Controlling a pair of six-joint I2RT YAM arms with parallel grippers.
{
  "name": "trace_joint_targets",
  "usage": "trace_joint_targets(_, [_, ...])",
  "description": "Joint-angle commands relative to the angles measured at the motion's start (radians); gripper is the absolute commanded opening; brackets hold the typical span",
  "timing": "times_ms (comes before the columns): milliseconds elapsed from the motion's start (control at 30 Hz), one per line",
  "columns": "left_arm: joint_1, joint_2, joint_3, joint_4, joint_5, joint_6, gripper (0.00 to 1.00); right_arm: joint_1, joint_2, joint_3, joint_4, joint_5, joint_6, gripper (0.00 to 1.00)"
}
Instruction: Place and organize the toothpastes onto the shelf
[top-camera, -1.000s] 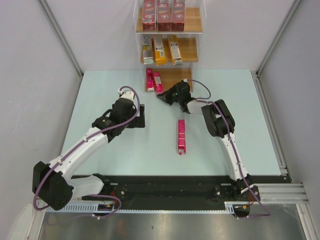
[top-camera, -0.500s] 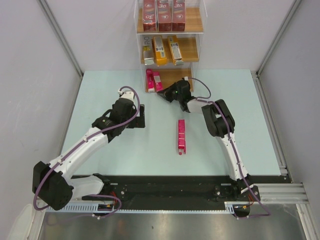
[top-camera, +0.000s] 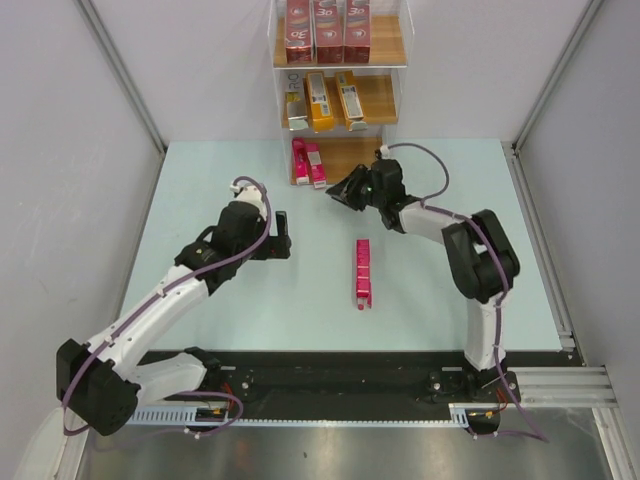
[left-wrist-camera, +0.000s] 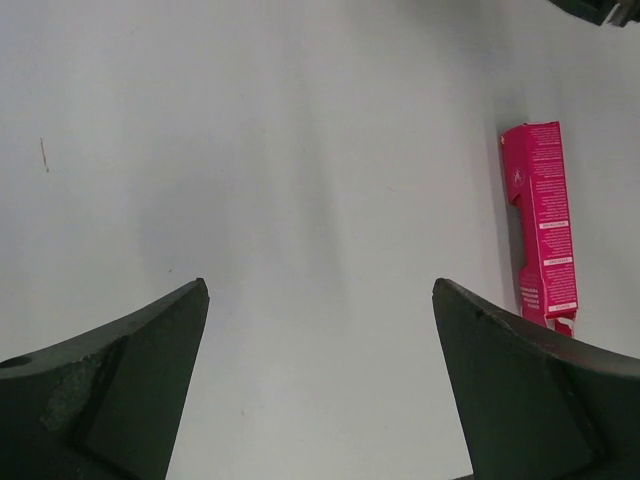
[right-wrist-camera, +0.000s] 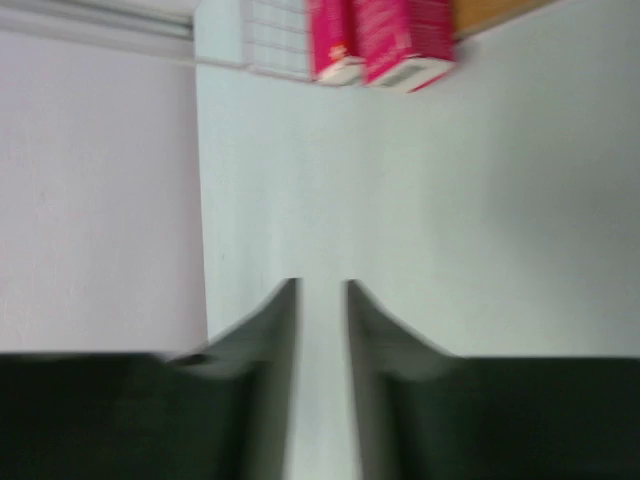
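Observation:
The shelf (top-camera: 380, 100) stands at the table's far edge. Its top tier holds three dark red toothpastes (top-camera: 327, 30), the middle tier orange-yellow ones (top-camera: 322, 100), and the bottom tier two pink ones (top-camera: 308, 163). One pink carton (top-camera: 362, 272) lies loose mid-table, also seen as the pink carton (left-wrist-camera: 543, 225) at the right of the left wrist view. My right gripper (top-camera: 336, 194) sits just in front of the bottom tier, its jaws a narrow gap apart and empty (right-wrist-camera: 322, 285), with the two shelved pink cartons (right-wrist-camera: 380, 30) ahead of it. My left gripper (top-camera: 283, 235) (left-wrist-camera: 320, 290) is wide open over bare table.
The light table (top-camera: 200, 200) is bounded by grey walls at left and right and a metal rail (top-camera: 545, 250) along the right side. The shelf's bottom board (top-camera: 350, 155) shows bare wood to the right of the pink cartons.
My right arm's elbow has swung out to the right and its gripper has drawn back slightly from the shelf, its jaws parting from shut. The left arm shifted only slightly.

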Motion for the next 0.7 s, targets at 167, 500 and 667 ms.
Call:
trace_joint_targets(167, [-0.020, -0.037, -0.003, 0.044, 0.056, -0.028, 1.00, 0.187, -0.434, -0.103, -0.449, 0.308, -0.459, 0.87])
trace_joint_targets(500, [-0.034, -0.017, 0.026, 0.047, 0.068, -0.030, 1.00, 0.342, -0.684, -0.351, -0.746, 0.617, -0.541, 1.00])
trace_joint_targets(667, [-0.039, -0.005, 0.026, 0.050, 0.068, -0.034, 1.00, 0.355, -0.725, -0.442, -0.713, 0.562, -0.487, 0.96])
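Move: Lying lengthwise on the open table, the last pink toothpaste is about 16 cm back from the right hand, some 9 cm to its right and 9 cm below. On the lowest shelf, about 7 cm lower than that hand, the nearer pink toothpaste lies some 18 cm ahead and 6 cm left, with the other about 5 cm farther left alongside. From the left hand, the table toothpaste is about 22 cm right, 3 cm ahead and 16 cm below. Swinging back from the shelf, the right hand travels about 20 cm towards its base and some 8 cm right, arching up about 10 cm and down again, to come in above the last toothpaste on the table. Its fingers spread wide as the wrist rolls some 45 degrees, left side dipping, so that they point more steeply down, still without visible contact. ##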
